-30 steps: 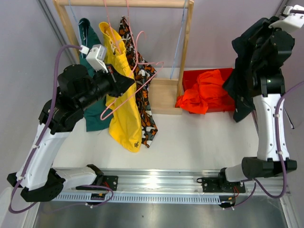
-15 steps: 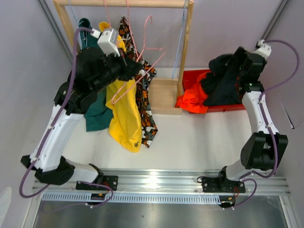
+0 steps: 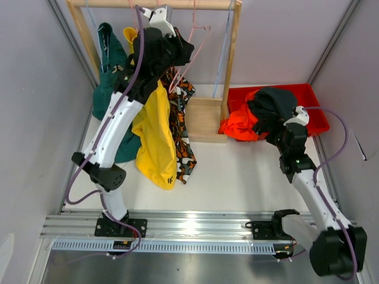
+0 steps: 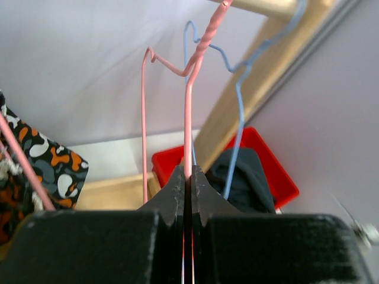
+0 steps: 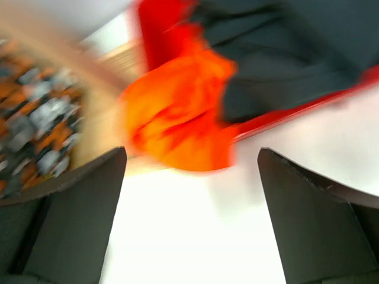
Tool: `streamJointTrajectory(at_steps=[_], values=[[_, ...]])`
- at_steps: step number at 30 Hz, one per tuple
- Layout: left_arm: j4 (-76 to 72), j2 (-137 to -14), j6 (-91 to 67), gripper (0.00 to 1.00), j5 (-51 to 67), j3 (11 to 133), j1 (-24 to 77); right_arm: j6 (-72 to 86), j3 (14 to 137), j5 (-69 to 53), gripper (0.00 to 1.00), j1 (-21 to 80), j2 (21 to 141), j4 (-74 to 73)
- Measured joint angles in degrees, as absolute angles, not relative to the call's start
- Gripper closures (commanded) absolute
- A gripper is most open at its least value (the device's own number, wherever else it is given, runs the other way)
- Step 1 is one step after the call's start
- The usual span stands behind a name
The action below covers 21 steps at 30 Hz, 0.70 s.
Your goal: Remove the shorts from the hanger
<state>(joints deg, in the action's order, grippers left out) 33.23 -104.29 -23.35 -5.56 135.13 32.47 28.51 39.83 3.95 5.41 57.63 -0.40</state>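
Note:
Dark green shorts point(image 3: 109, 65), yellow shorts point(image 3: 155, 142) and patterned shorts point(image 3: 180, 136) hang from the wooden rail point(image 3: 118, 4). Black shorts point(image 3: 273, 102) lie in the red bin point(image 3: 314, 94), partly over bright orange shorts point(image 3: 240, 125) that spill over its left rim. My left gripper point(image 3: 185, 53) is raised near the rail. In the left wrist view it point(image 4: 188, 177) is shut on the wire of a bare pink hanger point(image 4: 188, 118), whose hook reaches the rail. My right gripper point(image 5: 190, 154) is open and empty, low over the table just in front of the bin.
A bare blue wire hanger point(image 4: 240, 118) hangs on the rail to the right of the pink one. The rack's right wooden post point(image 3: 233, 59) and base block point(image 3: 204, 118) stand between the hanging shorts and the bin. Grey walls close both sides.
The right gripper opened and let the black shorts drop into the red bin, then the arm came down. The left arm carried the pink hanger over to the rail.

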Motion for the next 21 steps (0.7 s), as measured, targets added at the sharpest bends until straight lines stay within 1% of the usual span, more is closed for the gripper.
streamJointTrajectory(at_steps=[2, 5, 8, 11, 12, 14, 15, 16, 17, 18, 21], values=[[30.74, -106.61, -23.97, 1.0, -5.21, 135.28, 31.59, 28.51, 38.68, 4.12, 0.0, 9.39, 52.84, -0.45], [27.38, -111.24, -24.69, 1.0, -4.99, 137.4, 30.81, 28.49, 38.37, 5.61, 0.01, 15.81, 48.99, -1.52], [25.15, -114.67, -25.89, 1.0, -3.9, 139.0, 30.65, 28.49, 38.28, 7.31, 0.01, 21.06, 47.4, -3.03], [24.25, -115.96, -27.14, 1.0, -2.55, 139.09, 30.68, 28.49, 38.26, 9.21, 0.01, 24.05, 46.78, -4.1], [24.21, -116.03, -27.57, 0.96, -2.17, 139.09, 30.68, 28.47, 38.26, 9.69, 0.01, 24.47, 46.76, -4.29], [23.7, -115.81, -28.23, 0.83, -0.97, 138.63, 30.65, 28.47, 38.26, 10.44, 0.01, 25.06, 46.89, -4.67], [23.35, -115.66, -28.45, 0.66, -0.36, 138.3, 30.63, 28.47, 38.26, 10.79, 0.01, 25.17, 47.07, -4.69], [22.87, -115.37, -28.49, 0.56, 0.6, 137.64, 30.61, 28.47, 38.26, 11.11, 0.01, 25.21, 47.33, -4.67], [22.74, -114.98, -28.8, 0.49, 1.32, 136.86, 30.61, 28.47, 38.26, 11.22, 0.01, 25.32, 47.57, -4.67], [22.92, -114.52, -29.1, 0.38, 1.98, 136.11, 30.61, 28.47, 38.26, 11.38, 0.01, 25.36, 47.92, -4.69], [24.73, -112.86, -29.41, 0.28, 3.29, 134.58, 30.61, 28.49, 37.91, 11.75, 0.01, 25.78, 48.45, -4.54]])
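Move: The left gripper holds the emptied pink hanger by its neck; the free spot on the rail is about 6 cm ahead, 4 cm right and 4 cm above. From this hand the blue hangers are some 9 cm right and 7 ahead, and the camo shorts' middle 3 cm left, 3 ahead, 25 below. From the right hand the camo shorts are about 27 cm left, 10 ahead, 5 up; the dark shorts 12 ahead, 4 right, 10 below. Bring the left gripper forward about 6 cm, still pinching the pink hanger, while easing it right and down some 4 cm each to set its hook over the rail; then open the fingers and start drawing back. Meanwhile take the wide-open right gripper some 9 cm left and 5 back, away from the bin, turning it counter-clockwise. ##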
